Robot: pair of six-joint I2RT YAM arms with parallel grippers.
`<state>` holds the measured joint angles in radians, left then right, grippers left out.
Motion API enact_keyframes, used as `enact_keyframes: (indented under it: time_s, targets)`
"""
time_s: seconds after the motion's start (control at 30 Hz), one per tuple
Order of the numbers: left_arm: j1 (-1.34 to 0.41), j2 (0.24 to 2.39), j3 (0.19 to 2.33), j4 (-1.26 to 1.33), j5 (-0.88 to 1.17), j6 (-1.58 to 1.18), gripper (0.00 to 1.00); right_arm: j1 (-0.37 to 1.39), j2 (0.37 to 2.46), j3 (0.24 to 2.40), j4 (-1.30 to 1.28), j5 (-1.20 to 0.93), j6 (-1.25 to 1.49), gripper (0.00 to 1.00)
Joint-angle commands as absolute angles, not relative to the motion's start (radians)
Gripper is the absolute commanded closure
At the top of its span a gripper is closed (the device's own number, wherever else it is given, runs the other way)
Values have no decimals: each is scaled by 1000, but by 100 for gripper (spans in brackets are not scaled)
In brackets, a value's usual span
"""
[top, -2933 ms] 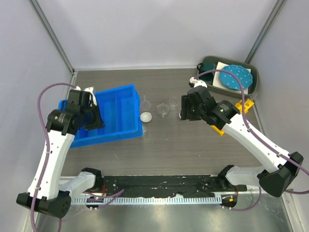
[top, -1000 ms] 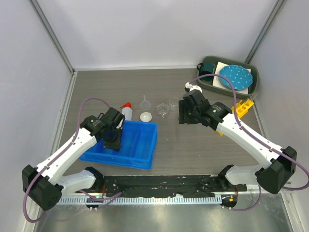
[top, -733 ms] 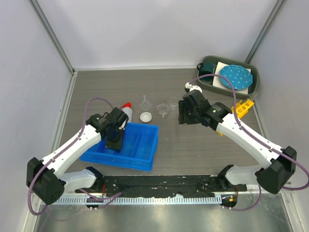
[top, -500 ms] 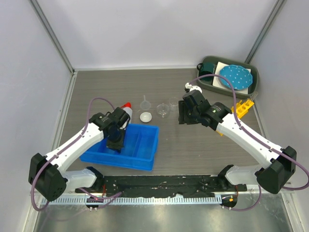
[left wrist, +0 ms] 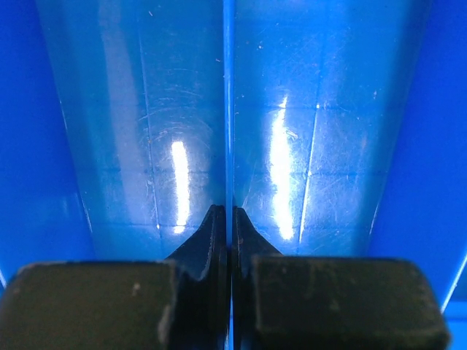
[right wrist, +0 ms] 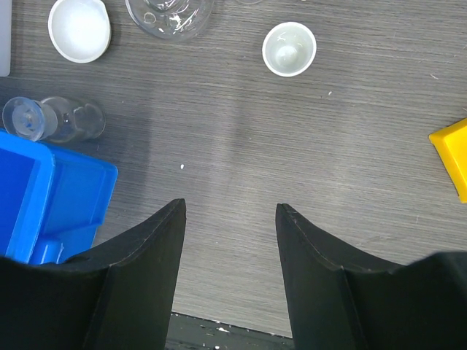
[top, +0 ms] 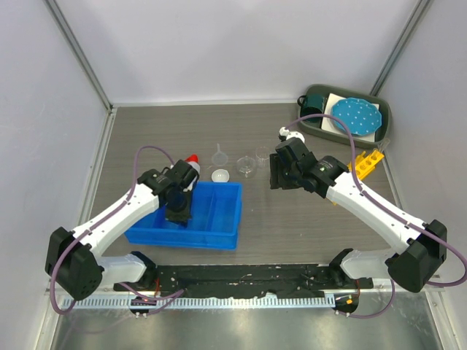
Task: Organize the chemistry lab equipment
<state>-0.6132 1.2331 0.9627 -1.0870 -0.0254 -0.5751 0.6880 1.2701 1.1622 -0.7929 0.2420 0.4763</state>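
My left gripper (top: 177, 210) (left wrist: 228, 219) reaches down inside the blue bin (top: 219, 226) and is shut on its thin middle divider (left wrist: 228, 109). A white squeeze bottle with a red nozzle (top: 191, 162) stands just behind the bin. Beyond it are a clear funnel (top: 220, 155), a white round dish (top: 220, 176) (right wrist: 79, 28) and two clear beakers (top: 246, 165) (top: 261, 154). A clear flask (right wrist: 55, 119) lies by the bin's corner (right wrist: 44, 204). My right gripper (top: 271, 173) (right wrist: 230, 208) hangs open over bare table, near a smaller white dish (right wrist: 289, 48). The yellow rack (top: 367, 162) (right wrist: 452, 157) lies to its right.
A grey-green tray (top: 385, 117) at the back right holds a teal mug (top: 314, 102) and a blue white-dotted plate (top: 355, 115). White enclosure walls stand at the left, back and right. A black rail (top: 241, 277) runs along the near edge.
My left gripper, shut on the divider, has drawn the blue bin a little to the right and turned it squarer to the table. The right arm has stayed still and open.
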Motion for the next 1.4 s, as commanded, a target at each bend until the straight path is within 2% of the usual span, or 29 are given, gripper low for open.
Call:
enact_keyframes:
  time_s: [0.0,0.9,1.07,1.17,1.2,1.37]
  targets:
    - [-617,1229,954,-1000,-11,-626,100,695,1255,1164,-762,259,476,42]
    - [-660,1408,908,-943,26,-640,99,695,1258,1147,-756,287,468,42]
    - [-672,1414,911,-956,32,-637,87,695,1259,1146,-756,284,466,41]
    - [-678,1411,913,-963,31,-640,78,695,1262,1149,-756,282,468,41]
    - [-681,1410,913,-969,31,-641,72,695,1264,1150,-755,281,468,41]
    - [-690,1385,916,-982,34,-647,65,695,1267,1166,-755,276,471,41]
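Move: Pinched in the left fingers by a divider near its back end, the blue box still hangs above its setting-down spot; the middle of that bare patch of table lies about 3 cm ahead, 4 cm right and 8 cm below the left hand. On the table, the white dish is some 17 cm ahead and 11 cm right, the red-capped bottle about 20 cm ahead and 2 cm right. From the right hand the spot is roughly 24 cm left, 7 cm back and 16 cm below. Lowering the held blue box about 5 cm towards the table, the left hand also drifts some 2 cm right, fast at first and easing off low down. Its fingers then open partway and release the divider, staying down either side of it while the hand edges about 1 cm back and tips slightly. ##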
